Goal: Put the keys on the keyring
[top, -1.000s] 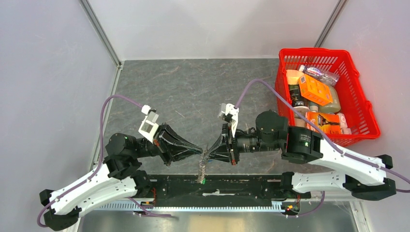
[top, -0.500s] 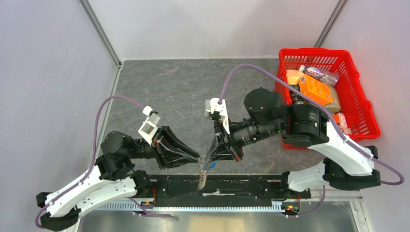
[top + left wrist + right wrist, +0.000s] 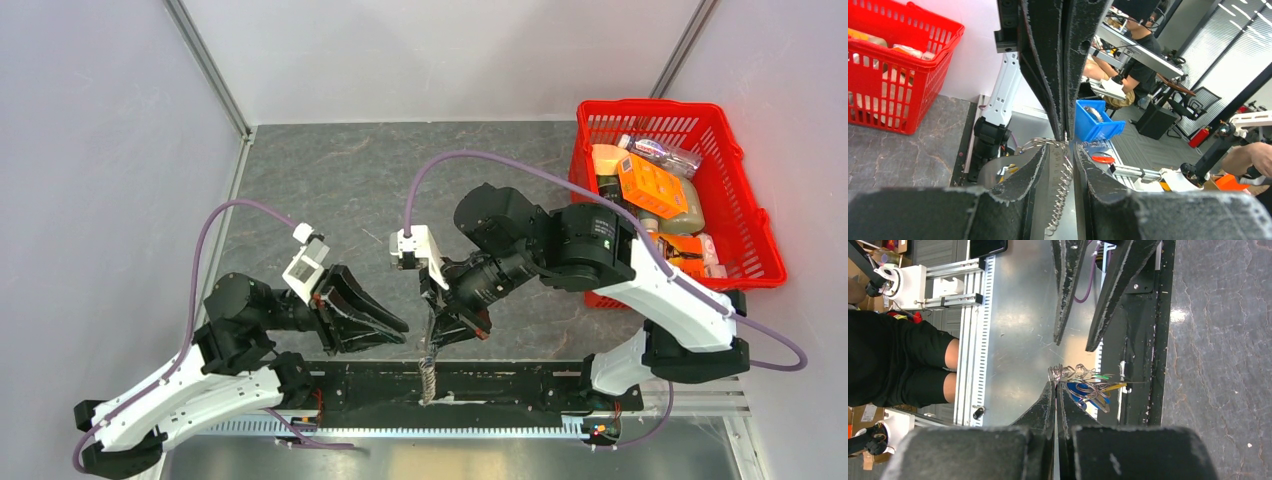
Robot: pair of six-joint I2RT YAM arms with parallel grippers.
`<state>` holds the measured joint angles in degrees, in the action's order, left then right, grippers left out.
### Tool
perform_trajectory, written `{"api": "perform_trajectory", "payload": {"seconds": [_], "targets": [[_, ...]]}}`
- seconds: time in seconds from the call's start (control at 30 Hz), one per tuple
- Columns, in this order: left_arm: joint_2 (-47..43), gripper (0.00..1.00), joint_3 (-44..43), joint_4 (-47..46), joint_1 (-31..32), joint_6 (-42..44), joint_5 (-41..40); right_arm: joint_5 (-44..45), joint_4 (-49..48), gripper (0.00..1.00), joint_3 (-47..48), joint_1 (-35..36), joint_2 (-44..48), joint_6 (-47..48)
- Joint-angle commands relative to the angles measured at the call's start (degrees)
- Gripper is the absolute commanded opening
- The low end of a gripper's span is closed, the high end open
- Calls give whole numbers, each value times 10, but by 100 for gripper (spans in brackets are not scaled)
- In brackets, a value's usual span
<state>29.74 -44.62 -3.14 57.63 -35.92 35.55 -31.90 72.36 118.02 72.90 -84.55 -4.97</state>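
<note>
My right gripper (image 3: 433, 333) hangs near the table's front edge, shut on the top of the keyring (image 3: 1055, 372). The keyring's twisted chain (image 3: 428, 376) dangles straight down from it over the black base rail. In the right wrist view the keys hang bunched beside the fingertips: a blue cap (image 3: 1082, 392), a yellow one (image 3: 1113, 386) and the green tag (image 3: 1103, 376). My left gripper (image 3: 397, 327) sits just left of the keyring, open and holding nothing. In the left wrist view the chain (image 3: 1061, 192) shows in the gap between its fingers (image 3: 1023, 175), touching neither.
A red basket (image 3: 601, 117) full of packets and bottles stands at the table's right side, behind the right arm. The black base rail (image 3: 510, 388) and a metal channel run along the near edge below both grippers. White walls enclose the grey table (image 3: 330, 180).
My left gripper has opened, let go of the keyring and drawn back a little to the left. The right gripper has turned, still holding the keyring with its chain hanging down.
</note>
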Motion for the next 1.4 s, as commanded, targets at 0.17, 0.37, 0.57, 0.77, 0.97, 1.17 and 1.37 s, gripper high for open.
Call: {"api": "perform_trajectory", "payload": {"seconds": [0.17, 0.37, 0.57, 0.77, 0.97, 1.17, 1.37], "targets": [[5, 30, 12, -62, 0, -24, 25, -8, 4, 0, 55, 1, -13, 17], [9, 31, 12, -65, 0, -27, 29, 0, 4, 0, 70, 0, -27, 19], [8, 31, 19, -74, 0, -33, 34, 7, 3, 0, 80, -2, -38, 19], [6, 31, 24, -74, 0, -35, 41, 10, 6, 0, 96, -5, -48, 18], [7, 22, 26, -72, 0, -36, 44, 8, 9, 0, 103, -6, -56, 19], [8, 2, 25, -72, 0, -34, 44, 4, 9, 0, 102, -6, -53, 20], [4, 2, 31, -81, 0, -29, 30, -1, 3, 0, 90, -6, -40, 22]]}}
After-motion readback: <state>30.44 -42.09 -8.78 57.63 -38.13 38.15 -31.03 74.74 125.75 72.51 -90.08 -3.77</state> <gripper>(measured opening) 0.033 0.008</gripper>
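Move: The top of the keyring's wire coil, pinched at the right fingertips, lies about 2 cm to the left hand's right, 2 cm behind and 1 cm below its finger gap. From the right hand that spot is only about 1 cm to the left, level in depth and height. The blue and yellow tags hang roughly 3 cm ahead of the right fingertips, 1 cm to their right and 4 cm lower. The keyring coil, still pinched in the shut right fingers, is carried about 2 cm left and 1 cm forward, slightly up, to the left fingertips. The left hand stays nearly in place with its fingers part open, then closes them and pinches the coil right beside the right fingertips, while the right hand keeps its own hold. ##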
